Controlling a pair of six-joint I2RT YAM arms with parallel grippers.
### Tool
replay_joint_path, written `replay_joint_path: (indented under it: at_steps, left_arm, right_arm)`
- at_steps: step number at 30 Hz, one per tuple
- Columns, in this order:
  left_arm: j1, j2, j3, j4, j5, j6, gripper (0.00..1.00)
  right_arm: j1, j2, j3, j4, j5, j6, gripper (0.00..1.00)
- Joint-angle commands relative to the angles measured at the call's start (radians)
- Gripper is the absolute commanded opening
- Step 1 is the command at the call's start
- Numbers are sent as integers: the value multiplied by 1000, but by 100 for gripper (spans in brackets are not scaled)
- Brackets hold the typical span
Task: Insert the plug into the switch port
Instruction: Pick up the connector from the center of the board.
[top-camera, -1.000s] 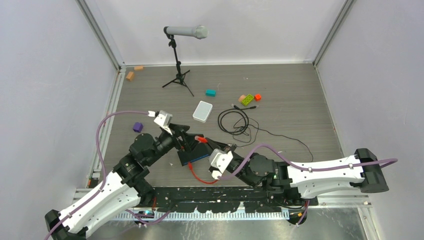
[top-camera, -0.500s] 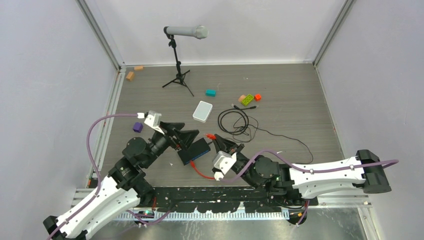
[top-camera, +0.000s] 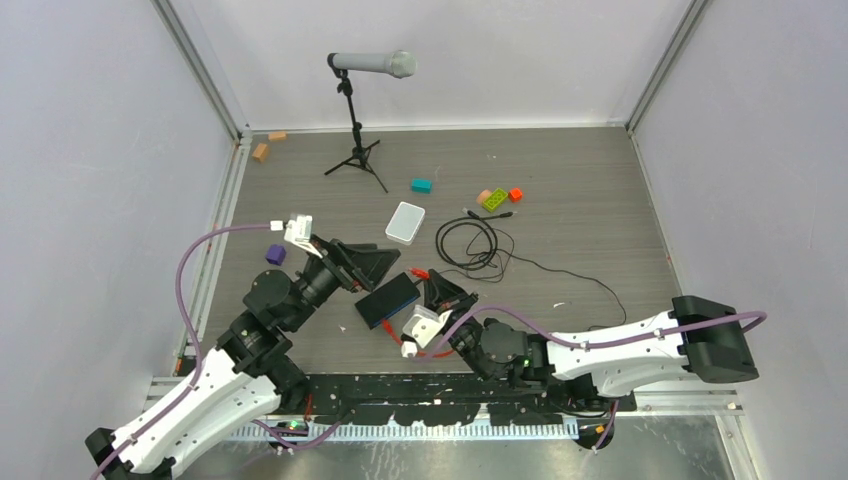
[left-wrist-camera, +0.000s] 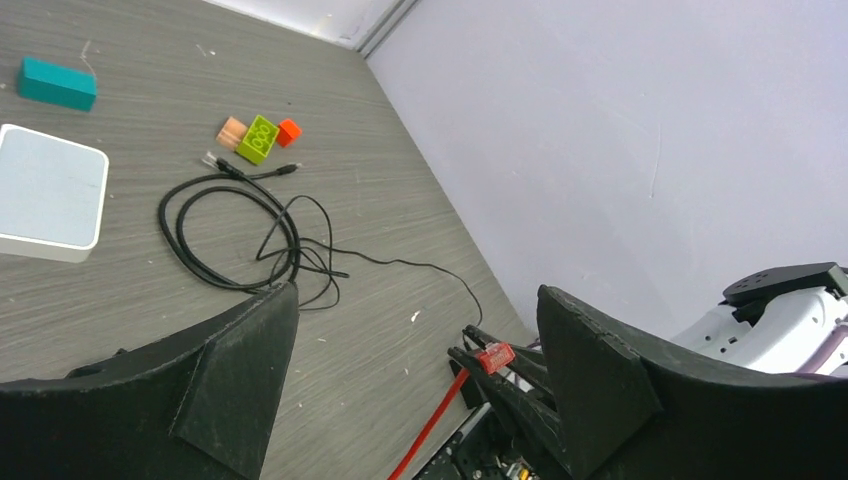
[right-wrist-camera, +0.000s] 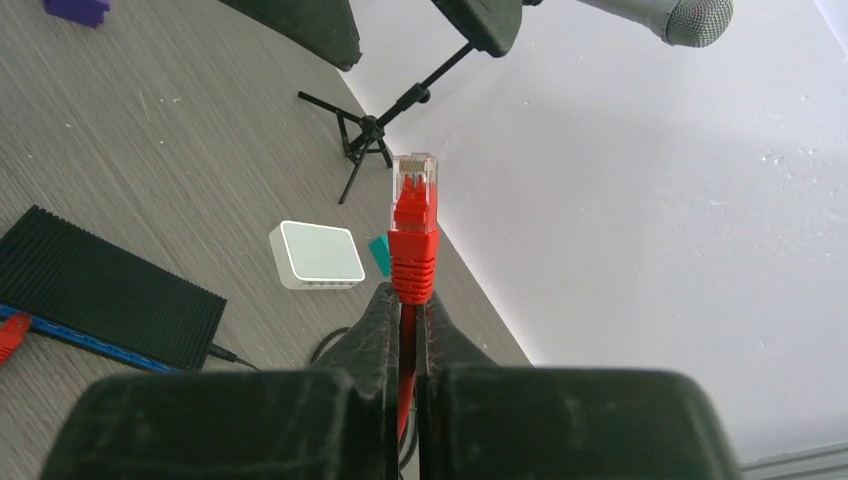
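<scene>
The plug (right-wrist-camera: 415, 182), clear-tipped with a red boot, stands upright above my right gripper (right-wrist-camera: 408, 296), which is shut on the red cable just below the boot. From above, the right gripper (top-camera: 436, 290) holds the plug (top-camera: 421, 272) just right of the flat black box (top-camera: 390, 298). The switch port lies along the box's blue edge (right-wrist-camera: 75, 337), facing the near side; single sockets are too small to make out. My left gripper (top-camera: 368, 262) hangs open just left of the box, holding nothing. In the left wrist view, the plug (left-wrist-camera: 497, 356) shows between the wide-apart fingers (left-wrist-camera: 235, 385).
A white rounded box (top-camera: 405, 222) lies behind the black box, with a coiled black cable (top-camera: 470, 243) to its right. Small coloured blocks (top-camera: 496, 198), a teal block (top-camera: 421, 185) and a purple block (top-camera: 275, 254) are scattered. A microphone stand (top-camera: 357, 130) is at the back.
My left gripper has risen a little and opened wider. The right arm has lowered the plug and moved it slightly right.
</scene>
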Motion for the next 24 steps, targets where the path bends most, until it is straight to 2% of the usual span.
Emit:
replay_joint_path:
  at_steps: [1, 7, 14, 20, 24]
  left_arm:
    - [4, 29, 46, 62, 46, -56, 90]
    - [4, 41, 68, 70, 121, -2, 90]
    - [4, -23, 94, 31, 157, 103, 90]
    - [4, -29, 90, 50, 206, 95, 90]
    - [4, -14, 62, 174, 324, 164, 90]
  right_arm:
    - [-2, -3, 56, 68, 25, 62, 0]
    - [-17, -82, 79, -94, -36, 297, 1]
    - [-131, -303, 26, -282, -289, 665, 0]
    - [-192, -405, -4, -324, -396, 788, 0]
    - [-239, -432, 15, -387, -513, 891, 0]
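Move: The red plug, already pinched in the right fingers, is about 7 cm to the left gripper's right, level fore-and-aft and some 4 cm lower. The black switch is on the table, roughly 9 cm ahead, 9 cm left and 22 cm below the right hand. Counted from the right hand, the white box is some 30 cm ahead and 6 cm left, and the black cable coil about 24 cm ahead and 9 cm right, both at table height. Keep the red plug pinched in the right fingers and lift it about 5 cm, drawing it some 3 cm right, away from the left gripper, while rolling that wrist roughly 40 degrees so its left side rises. Leave the left gripper wide open and empty; let it dip slightly right, then take it back and up about 4 cm each way, tipping its fingers up a little. ##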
